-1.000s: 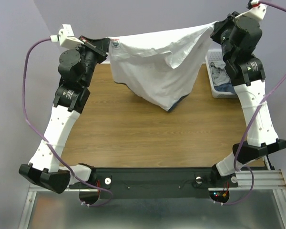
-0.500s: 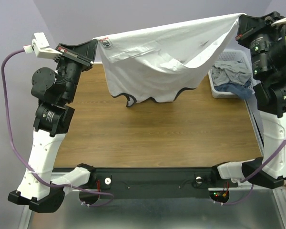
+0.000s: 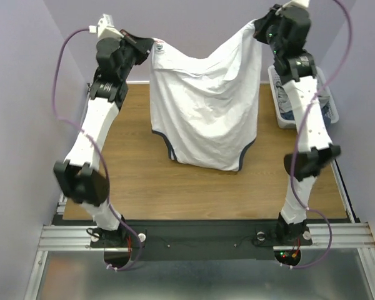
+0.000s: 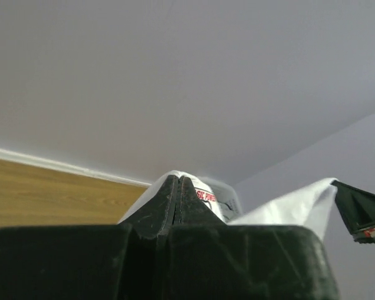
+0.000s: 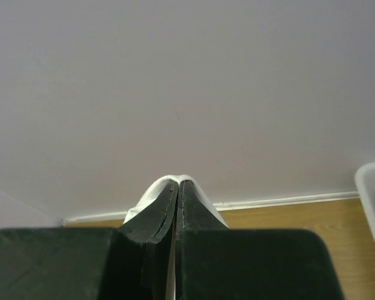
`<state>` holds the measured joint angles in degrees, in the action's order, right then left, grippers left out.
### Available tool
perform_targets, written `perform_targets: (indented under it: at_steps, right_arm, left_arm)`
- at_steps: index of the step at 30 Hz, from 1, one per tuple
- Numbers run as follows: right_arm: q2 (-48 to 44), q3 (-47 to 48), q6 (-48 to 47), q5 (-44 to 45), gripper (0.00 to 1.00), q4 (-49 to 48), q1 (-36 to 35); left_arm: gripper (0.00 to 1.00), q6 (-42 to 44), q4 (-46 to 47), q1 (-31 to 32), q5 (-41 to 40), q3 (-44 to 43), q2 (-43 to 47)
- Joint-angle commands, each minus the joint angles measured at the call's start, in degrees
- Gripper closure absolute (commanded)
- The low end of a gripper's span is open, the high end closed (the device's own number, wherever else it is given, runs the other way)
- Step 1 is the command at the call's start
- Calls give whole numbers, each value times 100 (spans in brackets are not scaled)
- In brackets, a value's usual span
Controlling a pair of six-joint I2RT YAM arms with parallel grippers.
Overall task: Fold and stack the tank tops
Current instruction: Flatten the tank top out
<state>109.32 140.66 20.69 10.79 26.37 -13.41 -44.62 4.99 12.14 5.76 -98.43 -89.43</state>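
A white tank top [image 3: 206, 112] with navy trim hangs in the air over the far half of the wooden table [image 3: 144, 181], its navy-edged end lowest. My left gripper [image 3: 151, 49] is shut on its upper left corner, where a small printed label shows. My right gripper [image 3: 257, 27] is shut on its upper right corner. In the left wrist view the shut fingertips [image 4: 178, 184] pinch white cloth [image 4: 206, 195] with red lettering. In the right wrist view the shut fingertips [image 5: 177, 185] pinch a white cloth edge [image 5: 150, 195]. The chest print is hidden.
A white basket [image 3: 281, 109] with grey and blue clothes stands at the table's far right edge, behind my right arm; its rim shows in the right wrist view [image 5: 372, 194]. Purple walls close in the back and sides.
Both arms have stretched out and away toward the back wall, lowering the tank top a little. The cloth went from a wide spread to hanging long and narrower, grippers closer together.
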Motion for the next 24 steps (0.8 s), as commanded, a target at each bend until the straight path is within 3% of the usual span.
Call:
perform_targets:
  at_steps: [1, 2, 3, 4, 5, 7, 8, 11, 14, 17, 20, 21, 22, 23, 24]
  right_arm:
    - [870, 1652, -30, -674, 100, -360, 163]
    - [933, 1710, -12, -753, 100, -683, 207]
    - [933, 1597, -12, -780, 100, -921, 225]
    - [699, 1405, -12, -736, 100, -1193, 233]
    - [548, 889, -30, -710, 100, -1744, 251]
    - [197, 630, -56, -622, 100, -2143, 277]
    - [152, 681, -65, -604, 100, -2223, 304]
    - [-129, 902, -74, -560, 100, -2294, 321]
    - [-663, 332, -30, -604, 100, -2347, 321]
    - [-1165, -1062, -3, -552, 100, -2338, 321]
    - [-1938, -2890, 93, -446, 100, -2312, 321]
    - [-2323, -3356, 146, -368, 100, -2260, 321]
    - [-2571, -4449, 190, -341, 99, -2224, 321]
    - [-2791, -4964, 321, -253, 99, -2137, 321]
    - [-2993, -5570, 426, -244, 99, -2084, 321]
  left_arm:
    - [100, 6, 819, -230, 1259, -1727, -1100]
    - [100, 50, 610, -265, 1548, -2846, -1677]
    - [100, 76, 425, -274, 1664, -2857, -1683]
    - [100, 102, 258, -291, 1770, -4075, -2240]
    - [100, 103, 56, -309, 1945, -4618, -2454]
    - [100, -2, 107, -431, 2052, -5262, -2641]
    - [100, -72, 412, -484, 2096, -5143, -2537]
    - [100, -205, 1108, -660, 2201, -3915, -1738]
    - [100, 41, 978, -713, 2149, -3254, -1166]
    - [100, -2, 960, -713, 2087, -2218, -682]
    - [100, -335, 1082, -713, 2025, -594, -147]
    - [100, -441, 1126, -704, 2000, 446, 168]
    - [100, -547, 1214, -687, 1964, 1048, 354]
    - [100, -739, 1397, -635, 1877, 1646, 512]
    - [100, -802, 1451, -591, 1807, 2783, 853]
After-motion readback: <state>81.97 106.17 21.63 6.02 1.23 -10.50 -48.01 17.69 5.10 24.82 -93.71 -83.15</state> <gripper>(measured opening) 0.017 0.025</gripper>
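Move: Both hands already grip the tank top by two corners of its upper edge, about 28 cm apart. Its body hangs between them, its middle some 12 cm back, 23 cm below and 14 cm inward of each hand. The bare middle of the table lies about 50 cm down, 18 cm back and 14 cm right of the left hand, 22 cm back and 14 cm left of the right. The white basket stands roughly level with the right hand, 21 cm to its right and 46 cm below. Keeping both corners pinched in shut fingers, the two hands whip the tank top: forward about 10 cm on the left, forward and down about 7 cm on the right. Both then snap back some 16 to 18 cm and up some 14 to 18 cm, fingertips tipping up about 20 degrees, and start sinking again at the end. The left hand also turns slightly clockwise. ##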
